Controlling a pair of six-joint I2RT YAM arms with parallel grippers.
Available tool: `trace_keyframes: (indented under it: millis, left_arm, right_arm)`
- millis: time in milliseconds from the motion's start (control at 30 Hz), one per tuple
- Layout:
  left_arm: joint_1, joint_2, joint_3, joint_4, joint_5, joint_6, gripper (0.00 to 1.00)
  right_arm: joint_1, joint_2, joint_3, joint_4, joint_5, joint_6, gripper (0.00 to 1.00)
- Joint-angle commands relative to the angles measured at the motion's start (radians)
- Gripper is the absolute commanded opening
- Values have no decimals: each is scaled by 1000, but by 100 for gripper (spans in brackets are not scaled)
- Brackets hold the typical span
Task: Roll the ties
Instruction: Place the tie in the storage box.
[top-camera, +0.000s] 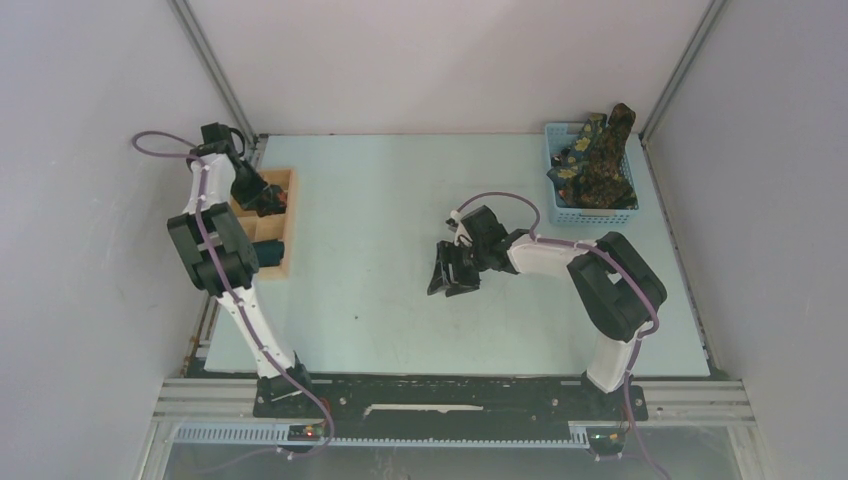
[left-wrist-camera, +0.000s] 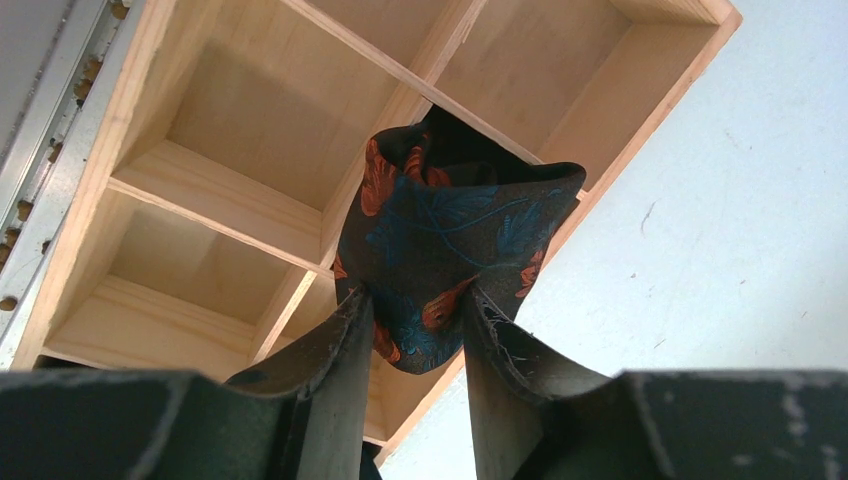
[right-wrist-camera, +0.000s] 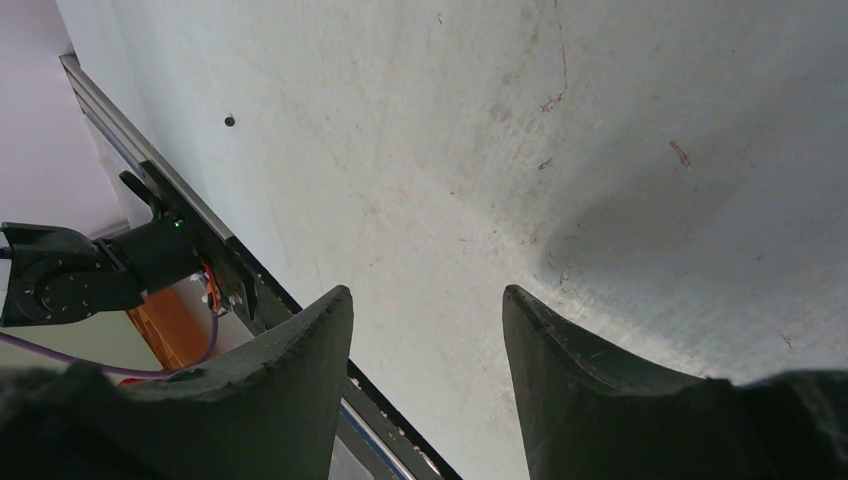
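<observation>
A rolled black tie with red-orange flowers (left-wrist-camera: 450, 225) hangs over the pale wooden compartment tray (left-wrist-camera: 230, 210), above its edge nearest the table's middle. My left gripper (left-wrist-camera: 415, 300) is shut on the roll's lower end, one finger on each side. From above, the left gripper (top-camera: 266, 198) and the tie (top-camera: 276, 203) sit over the tray's far compartments. More ties (top-camera: 600, 160), dark green with yellow flowers, are heaped in the blue basket (top-camera: 556, 135) at the back right. My right gripper (top-camera: 447, 278) hovers open and empty over mid-table; its fingers (right-wrist-camera: 310, 340) frame bare tabletop.
The tray (top-camera: 291, 180) lies along the table's left edge, beside the left arm. A dark bundle (top-camera: 270, 255) sits in one of its near compartments. Grey walls close in the table (top-camera: 380, 200) on three sides. The arm bases stand at the near edge.
</observation>
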Motion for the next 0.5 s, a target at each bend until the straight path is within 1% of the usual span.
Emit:
trace_keyframes:
  millis: [0, 100, 200, 300, 367, 467]
  left_arm:
    - [-12, 31, 29, -5, 22, 21, 39]
    - [-12, -7, 22, -6, 18, 20, 43]
    - [-12, -64, 2, 4, 10, 19, 56]
    - [-13, -127, -30, 25, 6, 12, 66]
    - [-14, -168, -41, 36, 12, 8, 69]
    - [-20, -234, -62, 48, 24, 3, 73]
  right_arm:
    - [8, -31, 4, 1, 13, 1, 59]
    - [9, -48, 5, -5, 21, 1, 59]
    - [8, -75, 5, -9, 29, -3, 60]
    - [8, -104, 5, -10, 39, -11, 60]
    - [8, -126, 7, -13, 47, -20, 60]
    - [9, -153, 41, -76, 76, -55, 60]
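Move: The left fingers already have the orange-flowered tie down in its storage box compartment. Its middle lies about 1 cm ahead of the left hand point and 1 cm below it. In the same box, a rolled green tie sits some 11 cm back, straight behind the hand and about 3 cm lower. An empty compartment opens about 7 cm ahead, 4 cm lower. From the idle right hand the orange-flowered tie is roughly 21 cm ahead and 42 cm left, about level. The left fingers open, releasing the tie, then lift about 2 cm, edging back; the right hand rises likewise. ##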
